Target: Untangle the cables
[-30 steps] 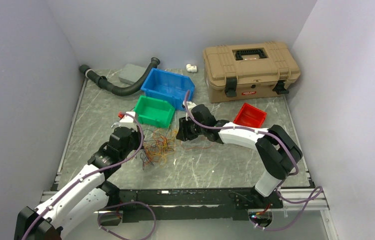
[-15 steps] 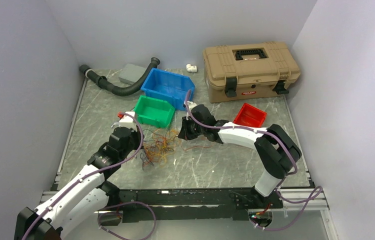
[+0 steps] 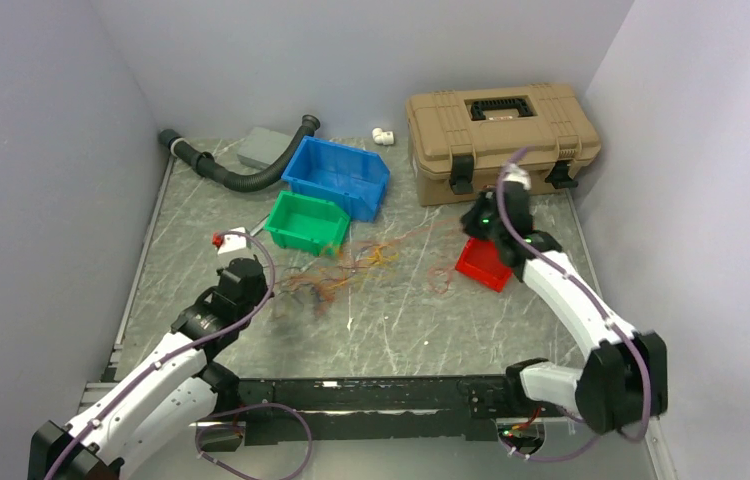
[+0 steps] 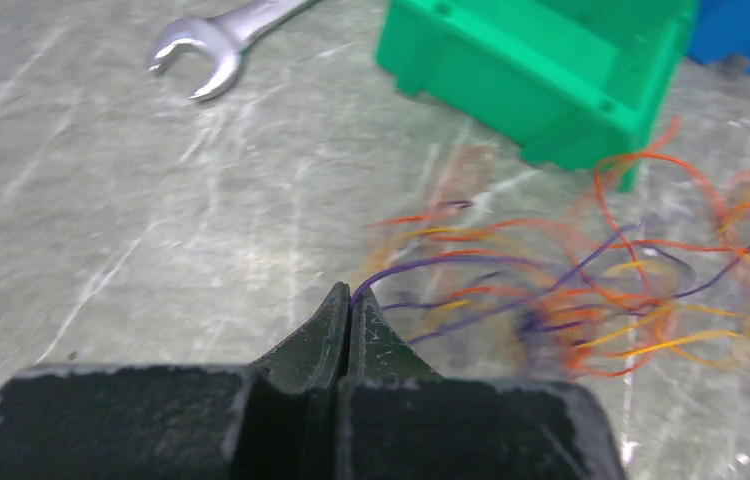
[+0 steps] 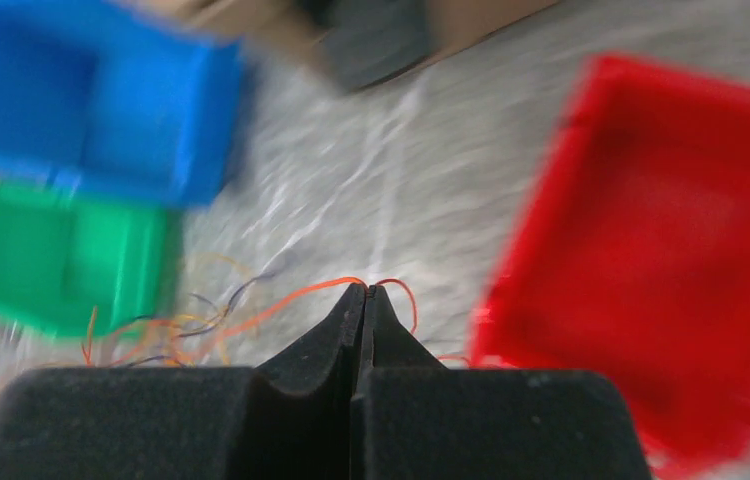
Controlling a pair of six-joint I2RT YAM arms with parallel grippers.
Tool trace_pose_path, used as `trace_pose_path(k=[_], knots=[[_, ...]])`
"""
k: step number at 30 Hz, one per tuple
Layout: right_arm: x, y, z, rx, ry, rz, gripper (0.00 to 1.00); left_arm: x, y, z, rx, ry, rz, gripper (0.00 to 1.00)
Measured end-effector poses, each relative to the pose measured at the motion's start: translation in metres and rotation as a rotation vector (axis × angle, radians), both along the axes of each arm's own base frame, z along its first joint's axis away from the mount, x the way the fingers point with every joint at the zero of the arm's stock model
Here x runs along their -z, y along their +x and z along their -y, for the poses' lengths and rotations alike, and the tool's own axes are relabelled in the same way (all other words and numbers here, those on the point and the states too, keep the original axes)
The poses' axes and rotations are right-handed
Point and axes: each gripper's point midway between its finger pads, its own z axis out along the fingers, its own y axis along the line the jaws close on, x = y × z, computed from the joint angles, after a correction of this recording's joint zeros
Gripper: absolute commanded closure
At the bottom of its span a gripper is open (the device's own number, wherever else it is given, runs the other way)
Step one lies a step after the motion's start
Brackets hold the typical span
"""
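Observation:
The cables (image 3: 371, 265) are thin orange, red, yellow and purple wires, drawn out in a loose band across the table from left to right. My left gripper (image 3: 273, 300) is at the band's left end and is shut on a purple cable (image 4: 431, 265) at its tips (image 4: 351, 292). The blurred bundle (image 4: 601, 300) lies just beyond. My right gripper (image 3: 468, 228) hangs over the red bin (image 3: 481, 265). It is shut on an orange cable (image 5: 291, 298) at its tips (image 5: 363, 290), with the other wires (image 5: 171, 328) trailing left.
A green bin (image 3: 306, 222) and a blue bin (image 3: 336, 175) stand behind the cables. A tan case (image 3: 501, 130) is at the back right. A black hose (image 3: 231, 172), a grey box (image 3: 263, 148) and a white fitting (image 3: 383, 135) sit at the back. A wrench (image 4: 221, 45) lies left of the green bin.
The right gripper closed on an orange cable and swung right and up to above the red bin, stretching the bunch out. The left gripper stayed shut and drew back slightly.

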Motion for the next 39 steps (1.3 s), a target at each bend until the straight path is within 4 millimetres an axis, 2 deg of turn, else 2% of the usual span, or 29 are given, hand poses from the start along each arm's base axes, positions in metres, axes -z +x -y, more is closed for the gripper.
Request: trace_pose_path(k=[3, 4, 6, 8, 10, 13, 18, 19, 23, 24, 27, 28, 29, 31, 32, 34, 39], knots=[[-0.021, -0.001, 0.07, 0.231, -0.036, 0.044, 1.0, 0.004, -0.005, -0.015, -0.091, 0.022, -0.027, 1.0], [-0.027, -0.003, 0.086, 0.289, -0.044, 0.056, 1.0, 0.005, -0.006, -0.02, -0.118, 0.027, -0.034, 1.0], [-0.035, -0.011, 0.113, 0.39, -0.062, 0.07, 1.0, 0.005, -0.009, -0.028, -0.176, 0.035, -0.044, 1.0], [-0.042, -0.018, 0.129, 0.461, -0.074, 0.083, 1.0, 0.003, -0.011, -0.035, -0.22, 0.04, -0.046, 1.0], [-0.048, -0.024, 0.138, 0.499, -0.079, 0.101, 1.0, 0.001, -0.014, -0.042, -0.271, 0.043, -0.048, 1.0], [-0.056, -0.027, 0.139, 0.493, -0.076, 0.124, 1.0, 0.0, -0.018, -0.052, -0.334, 0.048, -0.049, 1.0], [-0.053, -0.031, 0.136, 0.468, -0.085, 0.109, 1.0, -0.008, -0.032, -0.076, -0.492, 0.065, -0.053, 1.0], [-0.053, -0.032, 0.137, 0.47, -0.089, 0.102, 1.0, -0.013, -0.034, -0.08, -0.524, 0.062, -0.048, 1.0], [-0.068, -0.03, 0.141, 0.49, -0.101, 0.101, 1.0, -0.062, -0.039, -0.1, -0.649, 0.025, 0.056, 1.0], [-0.076, -0.027, 0.139, 0.482, -0.09, 0.119, 1.0, -0.077, -0.038, -0.102, -0.658, 0.01, 0.095, 1.0], [-0.086, -0.02, 0.127, 0.43, -0.048, 0.146, 1.0, -0.114, -0.037, -0.107, -0.64, -0.004, 0.185, 1.0], [-0.085, -0.019, 0.121, 0.4, -0.033, 0.145, 0.96, -0.126, -0.036, -0.107, -0.617, 0.003, 0.209, 1.0], [-0.083, -0.018, 0.111, 0.356, -0.019, 0.146, 0.86, -0.138, -0.034, -0.107, -0.588, 0.013, 0.234, 1.0], [-0.076, -0.018, 0.091, 0.26, -0.006, 0.143, 0.56, -0.156, -0.029, -0.101, -0.522, 0.021, 0.268, 1.0], [-0.069, -0.02, 0.076, 0.188, -0.005, 0.138, 0.42, -0.165, -0.025, -0.095, -0.472, 0.019, 0.283, 1.0], [-0.056, -0.028, 0.039, 0.033, -0.015, 0.123, 0.29, -0.183, -0.016, -0.077, -0.346, 0.003, 0.323, 1.0], [-0.033, -0.055, -0.061, -0.404, -0.017, 0.116, 0.26, -0.225, -0.002, -0.032, -0.06, -0.021, 0.419, 1.0]])
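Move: The cable tangle, stretched thin between the hands, has its middle about 7 cm ahead of the left hand, 15 cm to its right and 6 cm below. The green bin lies some 18 cm ahead and 7 cm right of that hand, the wrench 16 cm ahead and 6 cm left. From the right hand the tangle is roughly 23 cm left, 4 cm back and 10 cm down, and the red bin's middle 8 cm right, 2 cm ahead and 9 cm down. The right hand, still pinching an orange cable end, sweeps some 14 cm right past the near-left edge of the red bin, rising and turning clockwise, lingers there, then swings back left about 20 cm towards the tangle, opening its fingers and letting the cable go. The left hand keeps its pinch on the purple cable, drawing it left and a little back, away from the tangle, while turning counter-clockwise, then lifts it over 20 cm while swinging back right and forward and tipping its fingers up. ##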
